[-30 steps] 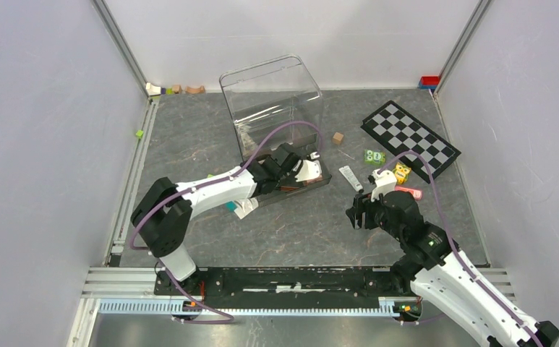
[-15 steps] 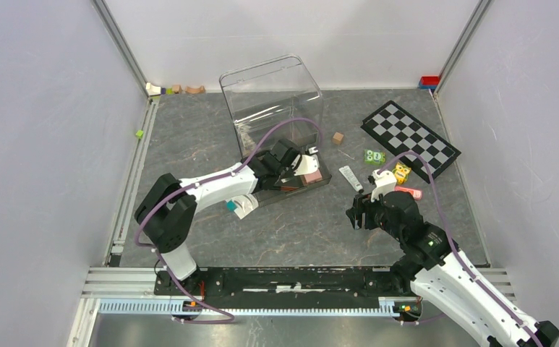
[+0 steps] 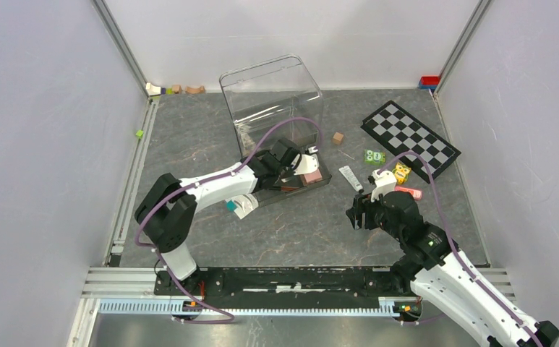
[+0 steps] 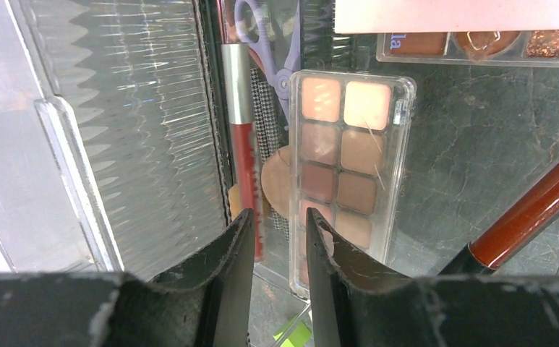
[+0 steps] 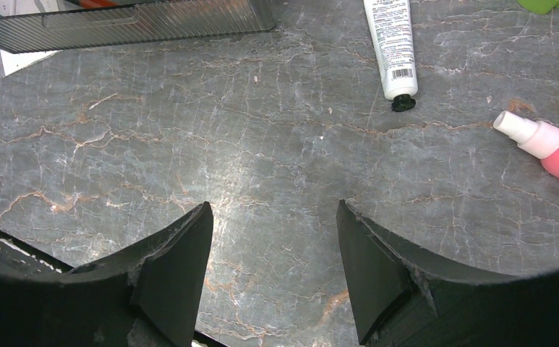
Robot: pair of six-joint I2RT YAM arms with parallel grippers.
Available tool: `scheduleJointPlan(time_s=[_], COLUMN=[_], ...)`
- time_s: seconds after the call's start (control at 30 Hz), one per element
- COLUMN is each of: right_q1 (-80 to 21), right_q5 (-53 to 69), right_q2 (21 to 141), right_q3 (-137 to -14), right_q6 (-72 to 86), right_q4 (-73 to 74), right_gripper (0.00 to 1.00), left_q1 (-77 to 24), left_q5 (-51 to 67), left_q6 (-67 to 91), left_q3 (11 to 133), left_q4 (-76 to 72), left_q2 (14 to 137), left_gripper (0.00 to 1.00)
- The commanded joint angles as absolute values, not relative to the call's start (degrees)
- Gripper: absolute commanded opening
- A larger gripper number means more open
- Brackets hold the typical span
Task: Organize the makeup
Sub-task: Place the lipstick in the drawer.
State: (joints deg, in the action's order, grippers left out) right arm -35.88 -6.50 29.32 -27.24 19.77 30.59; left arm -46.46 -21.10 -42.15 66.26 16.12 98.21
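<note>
My left gripper (image 4: 280, 217) hovers over the dark ribbed tray (image 4: 139, 144), its jaws a narrow gap apart with nothing between them. Just under it in the tray lies a brown eyeshadow palette (image 4: 348, 155). Beside that are a red pencil with a silver cap (image 4: 241, 108), a peach sponge (image 4: 276, 181) and lilac scissors (image 4: 262, 22). A second palette (image 4: 479, 43) and a brown brush handle (image 4: 529, 217) lie to the right. My right gripper (image 5: 273, 206) is open above bare table. A white tube (image 5: 392, 43) and a pink spray bottle (image 5: 551, 148) lie beyond it.
A clear plastic box (image 3: 272, 101) stands behind the tray (image 3: 291, 184). The checkerboard (image 3: 408, 137) lies at the back right, with a green toy (image 3: 374, 156), a yellow toy (image 3: 402, 172) and a brown cube (image 3: 338, 137) nearby. A white card (image 3: 246, 208) and a teal cube (image 3: 231, 206) sit under the left arm.
The left gripper shifted slightly toward the back over the tray and its jaws parted. A pinkish-brown palette now shows in the tray beside it. The right arm has not moved.
</note>
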Motion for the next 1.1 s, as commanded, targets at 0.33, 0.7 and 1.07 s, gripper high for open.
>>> scheduleJointPlan(time_s=[0.33,0.7,1.07], right_q1=[-36.03,-36.04,-35.99], right_q5=[-7.27,-6.23,-6.57], right_q2=[29.18,29.88,29.31], right_q3=[-26.55,-25.69,-26.34], right_q6=[20.13,20.59,22.19], right_q4=[29.89,28.47,29.45], right_gripper=[0.70,0.70,0.70], left_q1=[-47.80,-46.17,-24.91], left_q5=[-12.16,-26.94,-15.05], left_q6=[-31.15,3.91,26.39], left_q3=[65.87,50.65,49.40], left_q4=[21.11,18.14,25.76], left_q2=[80.23,50.38,57.15], left_gripper=[0.39,0.78,0.82])
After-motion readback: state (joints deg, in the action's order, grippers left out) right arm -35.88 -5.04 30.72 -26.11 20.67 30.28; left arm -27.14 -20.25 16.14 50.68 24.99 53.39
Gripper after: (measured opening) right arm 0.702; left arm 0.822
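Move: The lipstick (red tube, silver cap) is already in the drawer, its near end by the left fingertips and its middle about 3 cm ahead, 4 right and 4 below the left hand. The palette's middle is about 2 cm back, 3 right and 4 below, the black-capped tube 8 back and 4 right, the green cube some 6 back and 15 left, on the table. From the right hand the lipstick is about 20 cm ahead and 20 left. With its fingers already parted beside the lipstick, the left hand backs up and out of the drawer, climbing some 16 cm while drawing about 10 cm back, and opens from under half to wide once it is well clear. It then swings about 15 cm left, away from the lipstick, coming slightly forward and sinking some 4 cm to end high over the table near the green cube, the wrist rolling its left side down and turning roughly 50 degrees counter-clockwise. ##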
